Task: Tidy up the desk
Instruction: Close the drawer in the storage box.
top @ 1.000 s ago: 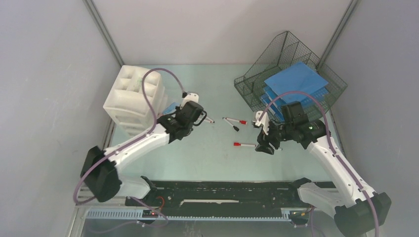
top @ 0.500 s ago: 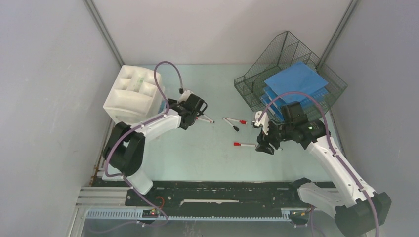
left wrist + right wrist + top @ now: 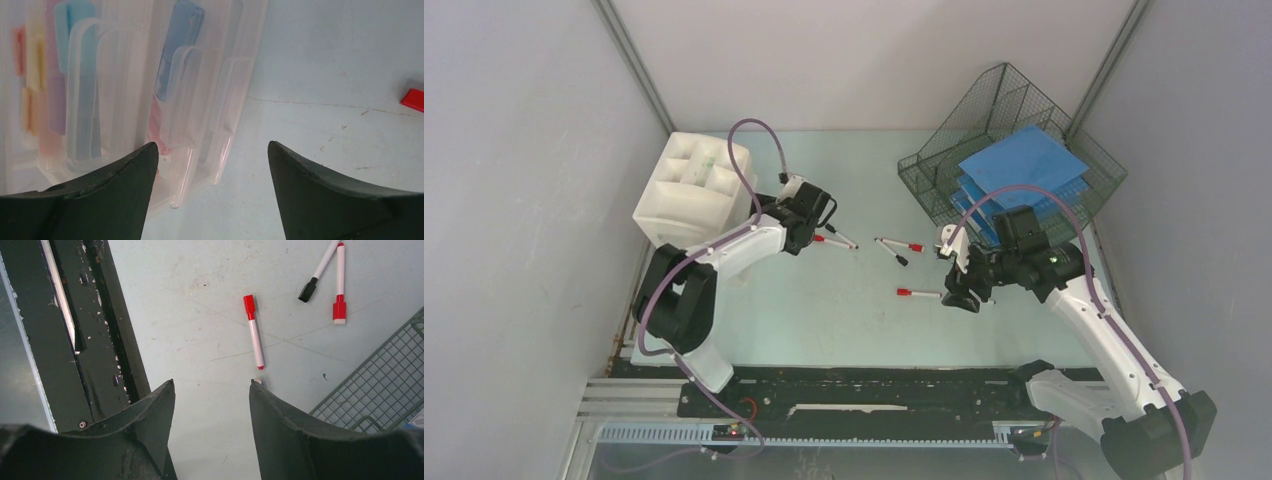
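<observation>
The desk [image 3: 824, 310] is a pale mint-green top. Several markers lie on it: a red-capped one [image 3: 836, 241] beside my left gripper [image 3: 796, 224], a red-capped [image 3: 908, 245] and a black-capped one [image 3: 894, 254] in the middle, and another red-capped one [image 3: 918, 293]. My left gripper [image 3: 212, 144] is open and empty, low over the desk [image 3: 325, 60] at the front of the white drawer unit [image 3: 125, 90]. My right gripper [image 3: 212, 382] is open and empty, hovering just short of the red-capped marker [image 3: 254, 332].
The white drawer unit [image 3: 692, 190] stands at the back left, with coloured things showing through its translucent drawers. A dark wire-mesh tray [image 3: 1014, 150] with blue sheets [image 3: 1022, 160] sits at the back right. A black rail [image 3: 864, 390] runs along the near edge.
My left gripper went from shut to open and shifted slightly back toward the drawer unit. The blue thing seen earlier beside the unit no longer shows. The right arm has stayed still.
</observation>
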{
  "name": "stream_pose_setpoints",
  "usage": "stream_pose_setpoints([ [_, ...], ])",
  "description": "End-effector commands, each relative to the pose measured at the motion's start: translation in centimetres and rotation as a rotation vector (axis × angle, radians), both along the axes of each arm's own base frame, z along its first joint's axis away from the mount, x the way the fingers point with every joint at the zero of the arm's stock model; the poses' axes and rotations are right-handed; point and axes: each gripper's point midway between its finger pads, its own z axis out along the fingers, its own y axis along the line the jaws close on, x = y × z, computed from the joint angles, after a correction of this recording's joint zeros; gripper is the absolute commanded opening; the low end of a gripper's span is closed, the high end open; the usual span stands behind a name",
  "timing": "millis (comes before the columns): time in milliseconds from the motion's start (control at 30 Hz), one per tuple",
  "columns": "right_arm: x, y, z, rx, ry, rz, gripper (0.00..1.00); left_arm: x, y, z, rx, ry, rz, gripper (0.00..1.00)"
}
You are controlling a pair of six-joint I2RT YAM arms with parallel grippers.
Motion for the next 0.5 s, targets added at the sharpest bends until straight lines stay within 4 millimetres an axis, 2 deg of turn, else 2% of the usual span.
stream_pose_setpoints([
  [0, 0.2, 0.2, 0.8, 0.016, -0.03, 0.014, 0.64, 0.5, -1.3, 2.9, -0.098, -0.064, -0.057, 0.89],
  [200, 0.2, 0.2, 0.6, 0.012, -0.026, 0.014, 0.64, -0.1, -4.3, 3.7, -0.207, -0.066, -0.201, 0.89],
  [467, 0.3, 0.2, 0.5, 0.009, -0.022, 0.013, 0.64, -0.2, -5.1, 2.2, -0.19, -0.035, -0.219, 0.88],
])
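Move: The clear drawer fronts of the storage box lie close beside the empty left hand, about 4 cm to its left, 1 cm ahead and 4 cm below. The white storage box itself has its middle some 13 cm left, level front to back. The nearest red marker lies on the table about 15 cm right and 5 cm back, roughly 10 cm down. From the right hand, the drawer fronts are about 50 cm left, 20 cm ahead and 10 cm below. Rightward and up the left hand backs away from the drawer fronts, about 4.5 cm to the right and 3 cm higher, slowing towards the end. Its wrist turns some 15 degrees along the way, the left side dipping and the hand swinging clockwise. The fingers stay wide open and empty; whether they touch a drawer at the start can't be seen. ##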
